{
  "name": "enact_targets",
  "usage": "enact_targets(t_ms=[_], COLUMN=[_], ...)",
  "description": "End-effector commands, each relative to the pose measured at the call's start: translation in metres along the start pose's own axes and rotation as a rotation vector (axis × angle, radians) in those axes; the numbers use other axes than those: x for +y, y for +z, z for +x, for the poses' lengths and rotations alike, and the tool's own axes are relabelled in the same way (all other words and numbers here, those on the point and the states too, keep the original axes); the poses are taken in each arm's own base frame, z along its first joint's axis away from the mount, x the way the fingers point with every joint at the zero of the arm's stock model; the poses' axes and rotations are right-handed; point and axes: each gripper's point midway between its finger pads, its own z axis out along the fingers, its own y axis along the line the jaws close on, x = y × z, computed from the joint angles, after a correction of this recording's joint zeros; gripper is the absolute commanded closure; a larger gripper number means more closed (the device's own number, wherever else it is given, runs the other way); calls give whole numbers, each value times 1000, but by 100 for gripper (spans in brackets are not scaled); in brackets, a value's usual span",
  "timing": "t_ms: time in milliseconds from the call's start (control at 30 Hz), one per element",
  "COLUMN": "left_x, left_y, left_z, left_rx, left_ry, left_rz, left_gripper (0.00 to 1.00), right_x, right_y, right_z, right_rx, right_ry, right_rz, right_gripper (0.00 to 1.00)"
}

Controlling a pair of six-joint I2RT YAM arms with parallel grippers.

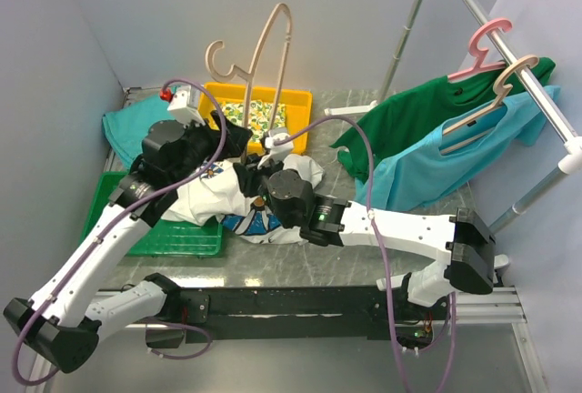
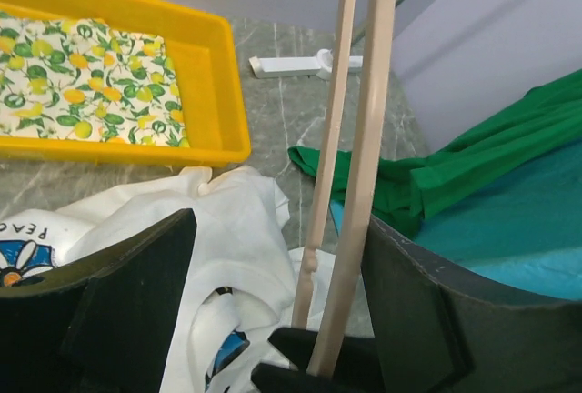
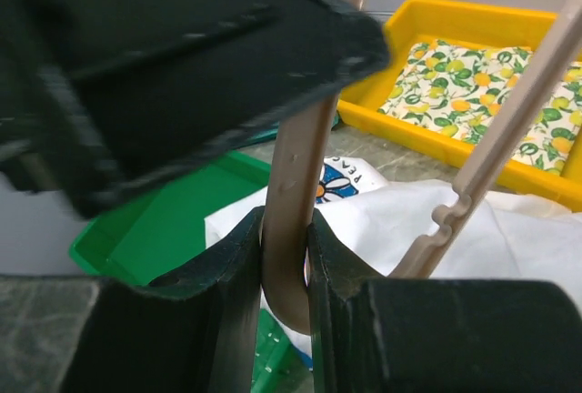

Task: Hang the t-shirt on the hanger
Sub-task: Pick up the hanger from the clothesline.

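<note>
The beige hanger stands upright over the middle of the table, hook to the left. My right gripper is shut on its lower curved end; in the right wrist view both fingers press the hanger's bar. My left gripper is open. In the left wrist view its jaws stand wide apart around the hanger's two bars, which run close to the right finger. The white daisy-print t-shirt lies crumpled under both grippers.
A yellow tray holding a lemon-print cloth sits at the back. A green tray is at the left, with a teal cloth behind it. At the right a metal rack carries a green shirt on a pink hanger and a light blue shirt.
</note>
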Motion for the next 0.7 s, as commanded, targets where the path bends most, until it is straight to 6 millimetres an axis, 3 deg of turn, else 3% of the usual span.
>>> enact_targets(t_ms=[0, 100, 333, 367, 400, 467, 500, 533, 600, 633, 667], left_x=[-10, -13, -2, 1, 4, 5, 8, 9, 11, 13, 18], left_y=[9, 11, 16, 17, 15, 13, 11, 10, 4, 2, -1], left_z=[-25, -29, -30, -28, -32, -32, -33, -33, -33, -33, -27], left_rx=[-131, -160, -212, -215, -237, -241, -248, -250, -253, -253, -214], left_ry=[-32, -34, -29, -30, -35, -28, -20, -10, 11, 35, 55], left_rz=[51, 70, 36, 31, 15, 9, -2, -8, -12, -19, -47], left_gripper=[25, 28, 49, 55, 75, 93, 99, 99, 99, 99, 99], right_x=[22, 26, 36, 37, 39, 40, 41, 43, 44, 43, 43], right_y=[0, -2, -6, -6, -7, -9, -9, -11, -13, -17, -20], right_z=[-18, -10, -5, -4, -4, 1, 4, 6, 10, 10, 11], right_rx=[-64, -49, -27, -24, -19, -6, 1, 11, 30, 44, 58], right_ry=[29, 22, 55, 59, 70, 78, 87, 92, 104, 108, 114], right_rz=[-39, -48, -94, -101, -113, -124, -130, -147, -158, -162, -166], right_gripper=[89, 90, 90, 90, 90, 89, 89, 88, 59, 34, 26])
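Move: The left hand's open fingers already straddle the hanger, whose near bar is about 3 cm ahead and 2 cm to the right of the hand point, roughly level. The right hand grips the hanger's lower end; the left fingers it is bringing it to are some 5 cm ahead, 2 cm left and 5 cm above. From the left hand, the white t-shirt lies about 33 cm below, 2 cm ahead and 4 cm right, and the yellow tray 24 cm ahead, 1 cm right and equally low. The right hand, still pinching the hanger's lower end, draws it about 4 cm back and to the left and slightly down, so that the bar comes between the left fingers while the left hand eases some 2 cm forward, its fingertips tipping up a little. The left fingers then close from wide open to nearly shut and pinch the bar, and only after that do the right fingers part around the hanger's end to let go. ##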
